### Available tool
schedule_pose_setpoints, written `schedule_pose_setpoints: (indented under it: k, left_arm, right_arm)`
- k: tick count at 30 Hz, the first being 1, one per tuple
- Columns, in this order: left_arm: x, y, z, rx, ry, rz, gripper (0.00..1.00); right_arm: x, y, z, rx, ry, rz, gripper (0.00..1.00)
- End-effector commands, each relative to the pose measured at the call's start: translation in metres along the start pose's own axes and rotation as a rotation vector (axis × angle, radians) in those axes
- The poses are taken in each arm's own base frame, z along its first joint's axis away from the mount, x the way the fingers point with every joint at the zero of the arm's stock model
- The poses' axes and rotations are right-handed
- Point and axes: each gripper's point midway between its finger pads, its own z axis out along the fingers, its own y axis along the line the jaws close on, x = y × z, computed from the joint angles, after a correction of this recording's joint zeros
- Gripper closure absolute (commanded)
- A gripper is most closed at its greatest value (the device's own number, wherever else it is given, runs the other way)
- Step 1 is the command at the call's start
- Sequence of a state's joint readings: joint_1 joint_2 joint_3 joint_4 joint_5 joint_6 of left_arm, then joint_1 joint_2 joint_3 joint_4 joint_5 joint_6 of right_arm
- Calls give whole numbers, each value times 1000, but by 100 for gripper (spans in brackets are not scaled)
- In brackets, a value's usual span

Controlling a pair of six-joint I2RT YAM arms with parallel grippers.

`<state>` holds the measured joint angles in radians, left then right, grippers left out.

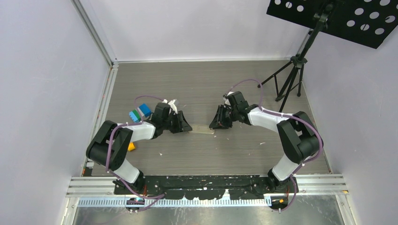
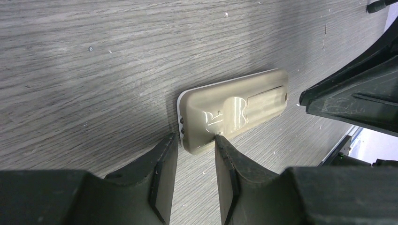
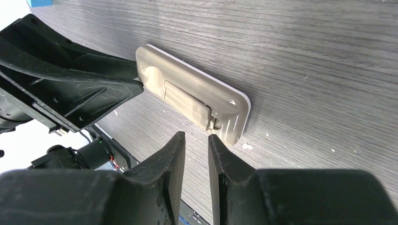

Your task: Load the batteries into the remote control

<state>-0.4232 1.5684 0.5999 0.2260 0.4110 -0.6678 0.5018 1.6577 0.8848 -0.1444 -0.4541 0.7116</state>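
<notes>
The remote control (image 1: 202, 129) lies face down in the middle of the table. Its tan back (image 2: 234, 110) shows a closed battery lid (image 3: 185, 101) and a thin white rim underneath. My left gripper (image 2: 195, 138) is at its left end, open by a narrow gap; its fingertips hold the remote's corner between them. My right gripper (image 3: 196, 136) is at the opposite end, its jaws a small way apart and empty, tips just short of the lid's latch. In the top view the two grippers (image 1: 185, 125) (image 1: 216, 124) face each other across the remote. The batteries are out of view.
A blue and green block (image 1: 141, 112) sits by the left arm's wrist and a small yellow thing (image 1: 132, 146) lies near its elbow. A black tripod (image 1: 291, 79) with a perforated panel (image 1: 338, 18) stands at the back right. White flecks (image 3: 247, 146) dot the table.
</notes>
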Motion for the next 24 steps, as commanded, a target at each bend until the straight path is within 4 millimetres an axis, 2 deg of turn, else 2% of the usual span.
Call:
schedule_pose_setpoints:
  k: [1,4,9,14,19,24]
  left_arm:
    - [-16,-11,-5,20,-50,47,64]
    - [-17,-11,-4,21,-49,48,64]
    - [-17,-11,-4,22,-50,48,64]
    - [-17,-11,-5,20,-52,46,64]
    - [-18,-12,-4,23,-57,44,64]
    - [-21,-14,-6,26,-64,49,64]
  right_arm:
    - [-17,27,-14,-65,-65,-63,72]
    - [-15,33,-12,-102,-50,-60,76]
    - [-12,32,-1,-113,-25,-41,81]
    - [-19,39,9,-166,-58,-17,89]
    - [-9,24,26,-98,-31,-6,94]
    - [-4,18,26,-62,-22,-25,95]
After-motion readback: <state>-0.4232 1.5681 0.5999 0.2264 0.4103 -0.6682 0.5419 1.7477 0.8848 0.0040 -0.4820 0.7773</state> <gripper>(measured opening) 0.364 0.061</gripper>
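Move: The battery cover lies about 3 cm to the right hand's left, 1 cm ahead and 2 cm below. The remote's middle is about 4 cm left of that hand, level fore and aft and 2 cm below; the metal showing at the cover's right end is only about 1 cm left and 2 cm down. From the left hand, stationed at the remote's left end, the cover is about 6 cm right, 1 cm ahead and 1 cm lower. Leftward by roughly 3 cm, the right hand first lifts about 1 cm, crosses over the remote's open right end, then dips some 2 cm onto the battery cover. Its fingers close from a third open to nearly shut, bringing the joined tips against the cover. The left hand stays put, fingers parted at the remote's left end. ##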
